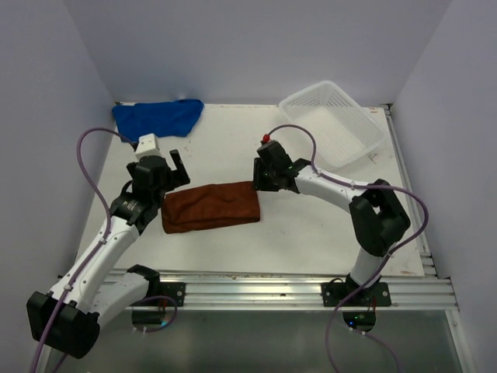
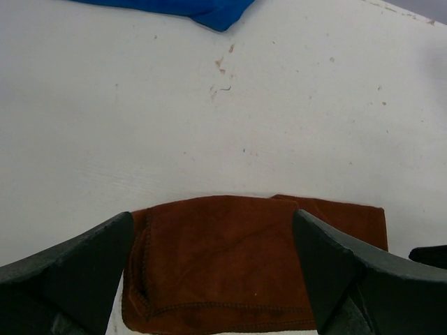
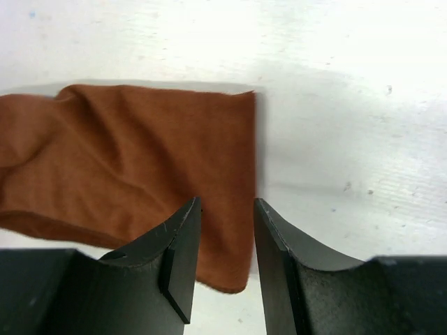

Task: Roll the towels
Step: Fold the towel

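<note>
A rust-brown towel (image 1: 210, 207) lies folded into a long flat strip in the middle of the table. My left gripper (image 1: 172, 180) hovers over its left end, jaws wide open, with the cloth (image 2: 223, 265) below and between the fingers (image 2: 84, 262). My right gripper (image 1: 261, 177) is at the strip's right end. Its jaws stand partly open just above the towel's right edge (image 3: 140, 153), and nothing is pinched between them (image 3: 226, 202). The blue towel (image 1: 159, 116) lies bunched at the back left corner; its near edge (image 2: 195, 8) shows in the left wrist view.
A white mesh basket (image 1: 334, 120) stands tilted at the back right. White walls close in the table at left, back and right. An aluminium rail (image 1: 272, 284) runs along the near edge by the arm bases.
</note>
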{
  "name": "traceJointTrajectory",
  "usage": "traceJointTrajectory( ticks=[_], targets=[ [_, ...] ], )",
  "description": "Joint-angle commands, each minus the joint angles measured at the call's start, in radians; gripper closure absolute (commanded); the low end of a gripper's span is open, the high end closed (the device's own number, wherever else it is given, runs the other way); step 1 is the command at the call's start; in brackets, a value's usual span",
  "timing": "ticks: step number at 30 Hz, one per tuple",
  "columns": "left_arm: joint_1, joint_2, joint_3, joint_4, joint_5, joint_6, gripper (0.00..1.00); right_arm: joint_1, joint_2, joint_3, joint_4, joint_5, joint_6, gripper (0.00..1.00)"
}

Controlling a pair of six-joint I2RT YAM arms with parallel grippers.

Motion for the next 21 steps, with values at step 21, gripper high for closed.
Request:
traceJointTrajectory(
  ticks=[21],
  targets=[
    [-0.003, 0.040, -0.064, 0.044, 0.108, -0.117, 0.00, -0.055, 0.223, 0.057, 0.092, -0.062, -0.083, 0.62]
  ],
)
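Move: The right hand stands above the right end of the folded brown towel; the towel's far right corner lies about 4 cm ahead of the hand, a centimetre to its right and some 8 cm below. The towel's middle is about 13 cm to the hand's left and 5 cm back. The white basket stands some 30 cm ahead and 26 cm to the right. From the left hand the corner lies roughly 8 cm ahead, 23 cm right and 20 cm below. Downward goes the right hand, about 6 cm with some 2 cm of forward reach, swinging slightly right and back left again, then it settles low with its partly open fingers astride the towel's right edge, just short of the far corner. The left hand sinks about 4 cm and eases 2 cm right over the towel's left part, fingers staying wide open. ##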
